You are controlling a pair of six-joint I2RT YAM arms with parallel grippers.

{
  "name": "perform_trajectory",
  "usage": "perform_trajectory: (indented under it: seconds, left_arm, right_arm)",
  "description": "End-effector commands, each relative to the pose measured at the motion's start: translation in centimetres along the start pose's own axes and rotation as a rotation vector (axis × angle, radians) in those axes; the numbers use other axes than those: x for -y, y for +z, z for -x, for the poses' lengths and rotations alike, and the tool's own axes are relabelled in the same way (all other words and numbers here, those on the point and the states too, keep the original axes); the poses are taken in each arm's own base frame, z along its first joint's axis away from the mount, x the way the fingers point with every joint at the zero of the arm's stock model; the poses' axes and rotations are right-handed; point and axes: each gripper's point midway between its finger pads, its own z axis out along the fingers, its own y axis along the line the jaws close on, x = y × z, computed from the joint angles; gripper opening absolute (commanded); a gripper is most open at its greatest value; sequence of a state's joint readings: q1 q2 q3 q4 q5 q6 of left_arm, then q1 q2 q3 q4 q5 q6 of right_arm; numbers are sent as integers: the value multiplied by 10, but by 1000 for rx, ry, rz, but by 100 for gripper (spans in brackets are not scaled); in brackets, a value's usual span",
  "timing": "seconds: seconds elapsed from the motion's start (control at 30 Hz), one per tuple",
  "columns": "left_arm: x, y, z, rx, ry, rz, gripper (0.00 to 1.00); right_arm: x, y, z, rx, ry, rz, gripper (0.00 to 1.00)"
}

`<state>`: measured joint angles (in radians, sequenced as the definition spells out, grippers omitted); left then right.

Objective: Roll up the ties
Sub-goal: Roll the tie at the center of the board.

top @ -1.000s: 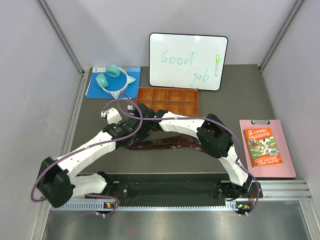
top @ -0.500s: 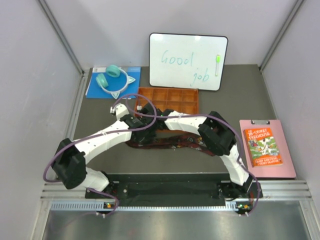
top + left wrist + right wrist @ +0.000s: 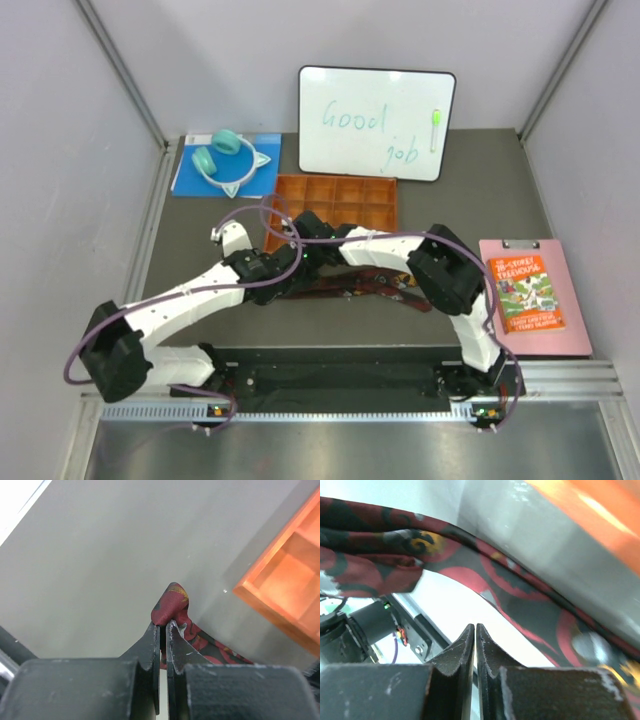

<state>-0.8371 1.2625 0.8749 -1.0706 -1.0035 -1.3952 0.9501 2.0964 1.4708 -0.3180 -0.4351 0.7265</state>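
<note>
One tie [image 3: 372,285], dark maroon-red with a black pattern, lies stretched across the grey mat in front of the orange tray [image 3: 337,199]. My left gripper [image 3: 164,623] is shut on a bunched fold of the tie [image 3: 171,601], lifted a little off the mat beside the tray's corner [image 3: 280,587]. In the top view it [image 3: 296,268] sits at the tie's left end. My right gripper [image 3: 475,626] is shut with nothing between its fingers. The tie [image 3: 530,592] runs across just beyond its tips. From above, both grippers crowd together near the tray's front edge [image 3: 303,236].
A whiteboard [image 3: 376,122] leans at the back. A blue board with teal headphones [image 3: 226,160] lies back left. A pink clipboard with a book [image 3: 530,295] lies at the right. Grey walls close in both sides.
The left arm swung toward the tray and drew back left, still holding the tie's end. The right gripper moved slightly to the right. The tie's left end shifted with the left arm.
</note>
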Motion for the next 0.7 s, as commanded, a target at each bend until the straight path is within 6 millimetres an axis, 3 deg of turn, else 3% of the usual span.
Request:
perform_trajectory:
  seconds: [0.0,0.1,0.33,0.43,0.67]
  left_arm:
    - [1,-4,18,41,-49,-60,0]
    - [-1,-6,22,43,-53,-68,0]
    - [0,-5,19,36,-58,-84,0]
    - [1,-5,19,40,-62,-99,0]
    - [9,-5,21,37,-51,-117,0]
  right_arm:
    - [-26,-39,21,95,-22,88,6]
    - [-29,-44,17,80,1,131,7]
    - [-59,-43,18,60,11,218,8]
    - [-77,-39,21,50,18,267,8]
    - [-92,-11,21,1,57,312,8]
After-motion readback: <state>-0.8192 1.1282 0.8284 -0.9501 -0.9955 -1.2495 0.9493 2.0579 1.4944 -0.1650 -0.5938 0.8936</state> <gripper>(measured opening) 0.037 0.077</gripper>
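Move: At the left fingertips is the tie's rolled end, already pinched there. The same end lies about 7 cm left of the right hand, some 2 cm farther out and roughly 6 cm higher. The tie's flat length has its middle some 15 cm right of the right hand, 2 cm back and 4 cm below. The orange tray's middle is about 12 cm ahead of the right hand, 11 cm right and 3 cm below. Rising some 6 cm, the right hand first drifts a little right, then swings about 5 cm left towards the rolled end in the left jaws; its left side tips up, levelling the downward-pointing fingers by some 15 degrees. Those fingers stay shut and empty. The left hand keeps its pinch on the tie, lifts it about 1.5 cm early on, then holds there. ##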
